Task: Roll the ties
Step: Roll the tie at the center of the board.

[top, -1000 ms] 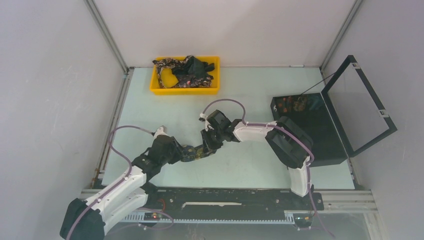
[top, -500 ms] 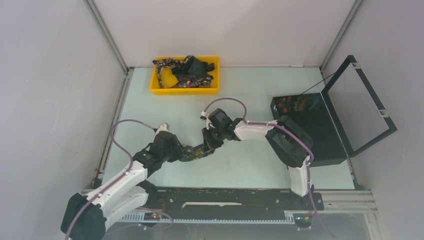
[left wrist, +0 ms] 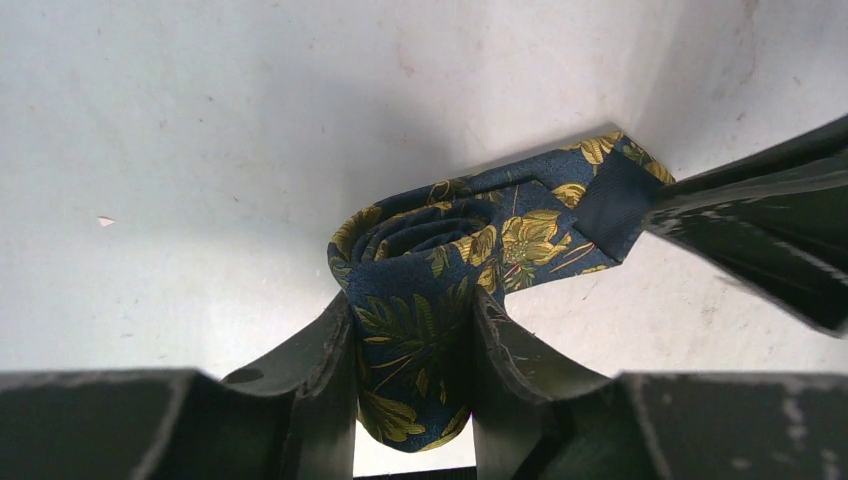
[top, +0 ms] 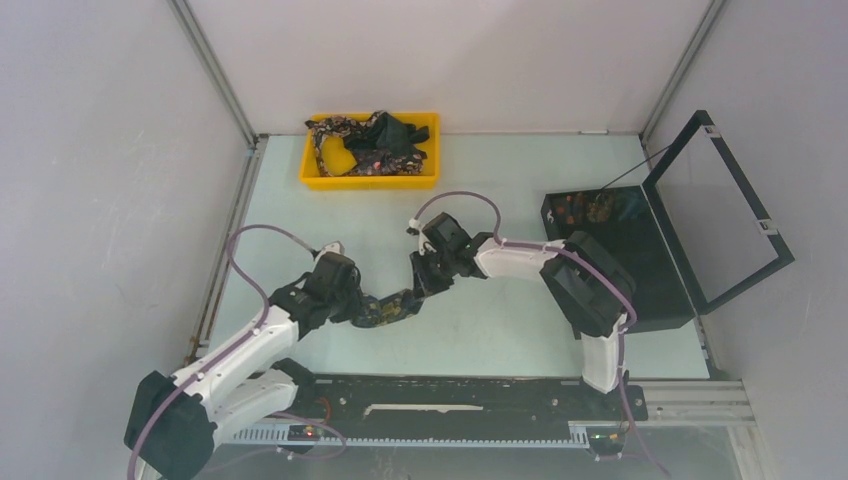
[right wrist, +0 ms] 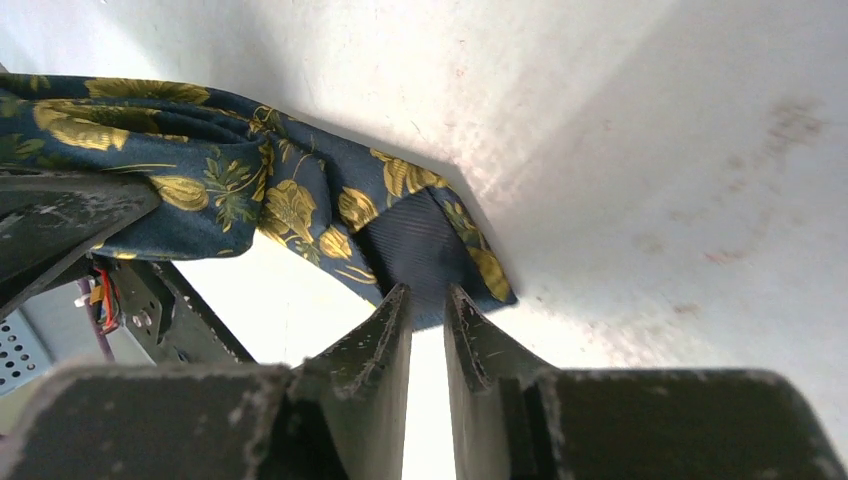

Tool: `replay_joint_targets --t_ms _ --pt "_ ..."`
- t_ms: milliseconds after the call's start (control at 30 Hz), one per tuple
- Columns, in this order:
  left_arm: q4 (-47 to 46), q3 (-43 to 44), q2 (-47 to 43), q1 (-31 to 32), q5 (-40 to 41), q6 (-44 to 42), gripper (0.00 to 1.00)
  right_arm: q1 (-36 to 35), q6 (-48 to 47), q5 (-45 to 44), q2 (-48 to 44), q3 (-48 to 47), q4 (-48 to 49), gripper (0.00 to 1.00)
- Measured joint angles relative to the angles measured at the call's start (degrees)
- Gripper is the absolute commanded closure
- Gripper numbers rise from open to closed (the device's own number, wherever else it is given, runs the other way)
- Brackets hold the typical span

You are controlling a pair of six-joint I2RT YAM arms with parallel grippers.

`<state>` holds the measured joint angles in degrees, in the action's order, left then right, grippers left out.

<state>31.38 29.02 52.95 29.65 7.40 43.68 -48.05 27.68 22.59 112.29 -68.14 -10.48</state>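
One dark navy tie [top: 392, 308] with gold flowers lies between my two grippers at the table's middle. Its left part is wound into a roll [left wrist: 420, 255], and my left gripper [left wrist: 410, 302] is shut on that roll, one finger on each side. The free tail [right wrist: 300, 205] runs to my right gripper [right wrist: 427, 292], whose narrow jaws are slightly open just over the pointed end with its dark lining. From above, the left gripper [top: 352, 300] and right gripper [top: 420, 286] sit close together. More ties [top: 375, 145] lie heaped in the yellow tray [top: 370, 182].
The yellow tray stands at the back of the table, left of centre. A black hinged box [top: 625, 265] with its lid [top: 725, 205] raised stands at the right edge, some patterned items in its far corner. Grey walls close off the left, back and right.
Both grippers have risen slightly with the tie still held in the left one. The left arm's elbow has swung inward. Neither gripper's opening has changed.
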Motion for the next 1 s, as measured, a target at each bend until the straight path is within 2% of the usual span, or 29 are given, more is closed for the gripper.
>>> replay_joint_targets --t_ms 267,467,1000 --pt "6.16 5.33 5.11 3.02 4.42 -0.52 0.91 3.52 -1.79 -1.38 -7.23 0.28 -2.89 0.78" --pt "12.35 10.49 10.25 6.95 9.25 -0.39 0.91 5.55 -2.75 -1.99 -8.39 1.18 -3.74 0.78" --pt "29.97 28.2 33.0 19.32 20.87 3.52 0.91 10.36 -2.73 -1.25 -10.75 6.73 -3.37 0.78"
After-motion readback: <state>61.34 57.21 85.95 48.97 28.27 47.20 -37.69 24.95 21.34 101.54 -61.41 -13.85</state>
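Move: The left fingers already hold the rolled part of the tie; its flat tail end lies about 10 cm to this hand's right, 2 cm ahead and some 4 cm lower. The yellow bin is straight ahead, roughly 37 cm out. From the shut right fingers, which are right over that tail end, its middle is about 2 cm to the left, 1 cm back and 1 cm down, and the roll some 12 cm left and 4 cm back. To its right and forward the right hand leaves the tail end, about 8 cm in all, rising nearly 5 cm at first and then sinking 2, fingers kept shut. Meanwhile the left hand almost stays in place and keeps its pinch on the roll, rolling its wrist some 35 degrees left side up, with a small tip forward, so the gripper leans over rightwards towards the tail. ##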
